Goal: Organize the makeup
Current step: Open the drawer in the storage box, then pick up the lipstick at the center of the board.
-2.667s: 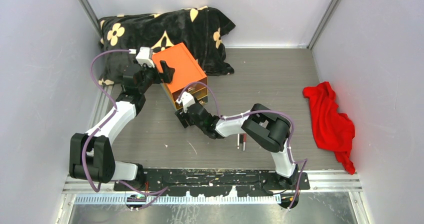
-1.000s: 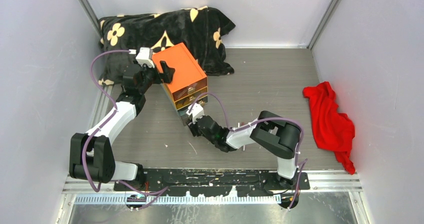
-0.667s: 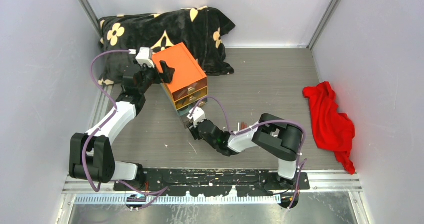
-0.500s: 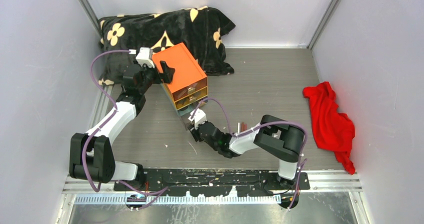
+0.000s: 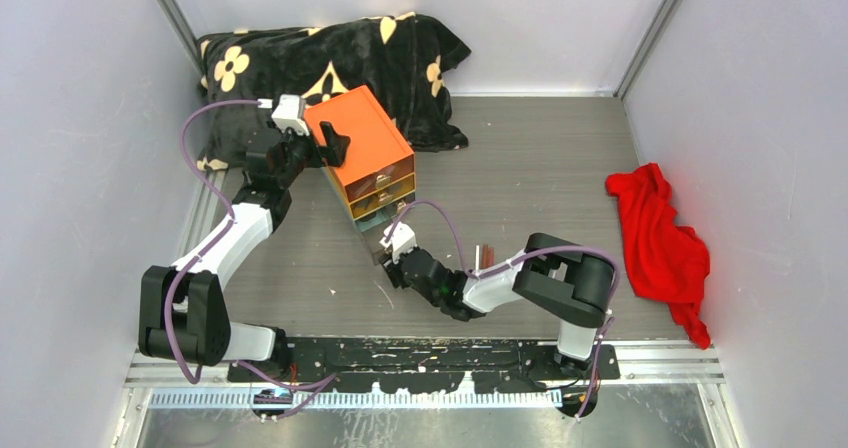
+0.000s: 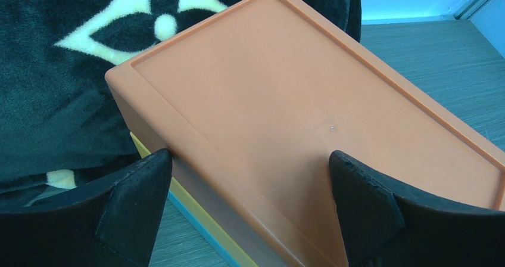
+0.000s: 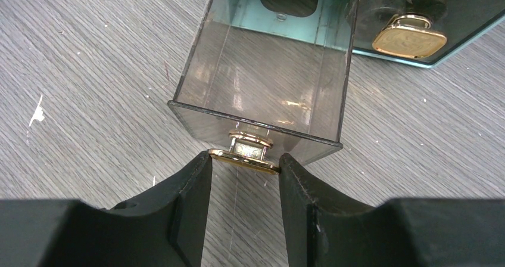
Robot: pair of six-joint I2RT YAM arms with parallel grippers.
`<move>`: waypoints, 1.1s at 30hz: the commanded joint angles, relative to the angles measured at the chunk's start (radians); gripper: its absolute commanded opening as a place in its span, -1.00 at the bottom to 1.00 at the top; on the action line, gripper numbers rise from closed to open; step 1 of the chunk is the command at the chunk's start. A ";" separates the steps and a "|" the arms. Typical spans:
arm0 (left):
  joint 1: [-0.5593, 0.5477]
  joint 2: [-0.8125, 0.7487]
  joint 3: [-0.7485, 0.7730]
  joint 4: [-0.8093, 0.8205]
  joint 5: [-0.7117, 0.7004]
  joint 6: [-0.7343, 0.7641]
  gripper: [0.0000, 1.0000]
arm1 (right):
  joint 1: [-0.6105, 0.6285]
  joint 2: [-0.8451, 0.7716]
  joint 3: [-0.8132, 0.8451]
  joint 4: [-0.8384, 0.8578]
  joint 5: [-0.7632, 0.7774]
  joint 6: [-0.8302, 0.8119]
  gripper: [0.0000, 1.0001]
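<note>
The orange box (image 5: 360, 148) with clear drawers stands at the back left. My right gripper (image 5: 392, 255) is shut on the gold knob (image 7: 244, 158) of the bottom clear drawer (image 7: 268, 70), which is pulled well out and looks empty. My left gripper (image 5: 325, 140) is open wide; one finger (image 6: 140, 183) lies against the box's side and the other finger (image 6: 363, 189) over the box's top (image 6: 309, 118). Of the makeup, only thin red and white pencils (image 5: 483, 255) show, partly hidden by the right arm. The compacts and tubes are out of view.
A black blanket with cream flowers (image 5: 330, 58) lies behind the box, against the back wall. A red cloth (image 5: 660, 248) lies at the right wall. A second drawer with a gold knob (image 7: 410, 36) sits shut beside the pulled one.
My right gripper has moved toward the near edge with the knob, drawing the bottom drawer out of the box. The left arm and the box have stayed put.
</note>
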 commanded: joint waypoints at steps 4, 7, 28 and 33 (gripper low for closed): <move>-0.025 0.074 -0.057 -0.184 0.083 0.059 1.00 | 0.043 -0.012 -0.044 -0.150 -0.007 0.015 0.00; -0.025 0.074 -0.057 -0.184 0.086 0.059 0.99 | 0.042 -0.008 -0.031 -0.148 -0.010 -0.012 0.13; -0.025 0.073 -0.034 -0.201 0.088 0.063 1.00 | 0.044 -0.505 0.045 -0.670 0.126 -0.010 0.53; -0.025 0.064 -0.033 -0.203 0.088 0.063 0.99 | 0.042 -0.728 -0.002 -0.738 0.270 0.048 0.99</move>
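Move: The gold knob of the pulled-out lower left drawer sits right between the right hand's fingers. The drawer's middle is about 5 cm ahead and 2 cm left, at the same height. The closed lower drawer's knob lies roughly 11 cm ahead, 2 cm right, and the storage box's middle some 18 cm ahead, 6 cm left, 6 cm higher. From the left hand, the held knob is about 20 cm back, 10 cm right and 17 cm down. Loosen the right gripper to free the drawer knob, dipping about 2 cm down and as far back as the fingers part. Pause there briefly, then climb some 12 cm while swinging about 7 cm to the right, away from the drawer and box, spreading the fingers wide on the way up. ##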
